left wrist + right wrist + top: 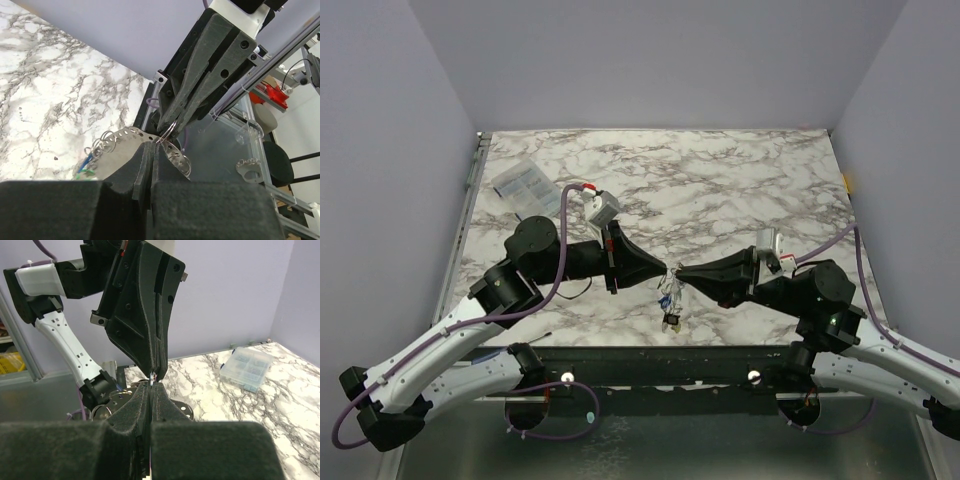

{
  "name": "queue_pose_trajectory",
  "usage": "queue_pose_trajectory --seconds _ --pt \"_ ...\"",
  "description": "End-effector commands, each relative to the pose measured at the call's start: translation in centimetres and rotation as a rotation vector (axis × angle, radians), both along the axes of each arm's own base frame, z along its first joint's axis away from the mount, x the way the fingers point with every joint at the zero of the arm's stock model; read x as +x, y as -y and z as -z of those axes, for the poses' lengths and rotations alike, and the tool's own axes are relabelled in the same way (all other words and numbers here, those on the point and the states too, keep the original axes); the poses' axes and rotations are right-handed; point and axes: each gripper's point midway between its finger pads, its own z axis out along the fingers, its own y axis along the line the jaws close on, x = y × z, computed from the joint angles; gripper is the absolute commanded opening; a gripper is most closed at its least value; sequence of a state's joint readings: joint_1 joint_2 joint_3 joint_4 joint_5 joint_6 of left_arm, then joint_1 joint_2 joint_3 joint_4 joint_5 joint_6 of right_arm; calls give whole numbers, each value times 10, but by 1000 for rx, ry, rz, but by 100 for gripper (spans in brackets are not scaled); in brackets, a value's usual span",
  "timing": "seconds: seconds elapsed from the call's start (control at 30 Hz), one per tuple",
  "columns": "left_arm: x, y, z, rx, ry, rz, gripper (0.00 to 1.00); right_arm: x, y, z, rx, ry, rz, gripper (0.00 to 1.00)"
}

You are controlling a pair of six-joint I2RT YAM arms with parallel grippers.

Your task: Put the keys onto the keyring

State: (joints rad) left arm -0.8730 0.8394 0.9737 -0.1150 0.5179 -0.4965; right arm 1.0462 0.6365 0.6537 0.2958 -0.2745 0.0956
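My two grippers meet tip to tip high above the table, the left gripper (665, 272) from the left and the right gripper (682, 274) from the right. A small wire keyring (170, 128) sits in the shut tips of the right gripper (173, 123). Below it a curved perforated metal plate (122, 146) carries several small rings. My left gripper (151, 148) is shut on that plate's top edge. The keys (670, 302) hang under the tips; blue and green heads (85, 168) show at the plate's left end. The right wrist view shows both fingertip pairs closed with the keyring (151, 380) between them.
A clear plastic compartment box lies at the table's far left, behind the left arm. The table's front edge (670, 347) runs well below the hanging keys. Another perforated metal piece (250, 168) lies below the table level.
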Motion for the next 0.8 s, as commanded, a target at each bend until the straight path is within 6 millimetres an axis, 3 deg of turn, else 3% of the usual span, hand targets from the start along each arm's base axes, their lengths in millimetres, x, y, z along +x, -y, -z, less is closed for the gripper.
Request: queue_pose_trajectory --seconds 0.0,0.5,0.53,0.6,0.67,0.77 --pt "4 -5 -2 8 13 -43 0 -10 12 -40 103 57 -10 1" --pt "4 -4 5 23 -3 -37 0 -9 11 -44 123 64 -11 1" --pt "4 -5 4 20 5 -39 3 -8 11 -44 121 64 -7 1" --pt "4 -8 -3 7 24 -53 30 -6 11 -42 115 63 3 1" --pt "6 -13 -11 -14 34 -83 49 -4 10 -39 105 59 14 1" --pt "5 -16 -20 -38 21 -101 57 0 10 -35 90 51 36 1"
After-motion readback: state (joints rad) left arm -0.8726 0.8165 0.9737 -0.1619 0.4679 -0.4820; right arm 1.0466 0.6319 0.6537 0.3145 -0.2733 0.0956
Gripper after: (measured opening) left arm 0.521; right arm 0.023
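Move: The small split ring spans the short gap between the two shut fingertips: about 1 cm to the right of the left hand and 1 cm to the left of the right hand, level with both and neither ahead nor back. The metal plate that belongs to it hangs with its middle roughly 6 cm below the ring. The key tags dangle about 10 cm below the ring and some 1 cm back of it. The small split ring, still pinched by the shut right fingers, is first drawn on by the left fingertips, which sink about half a centimetre and edge forward. The left fingers then spread to about half open and let go of the ring, the hand rising slightly and backing off to the left by under 1 cm. The right hand keeps its hold, easing up about half a centimetre. ##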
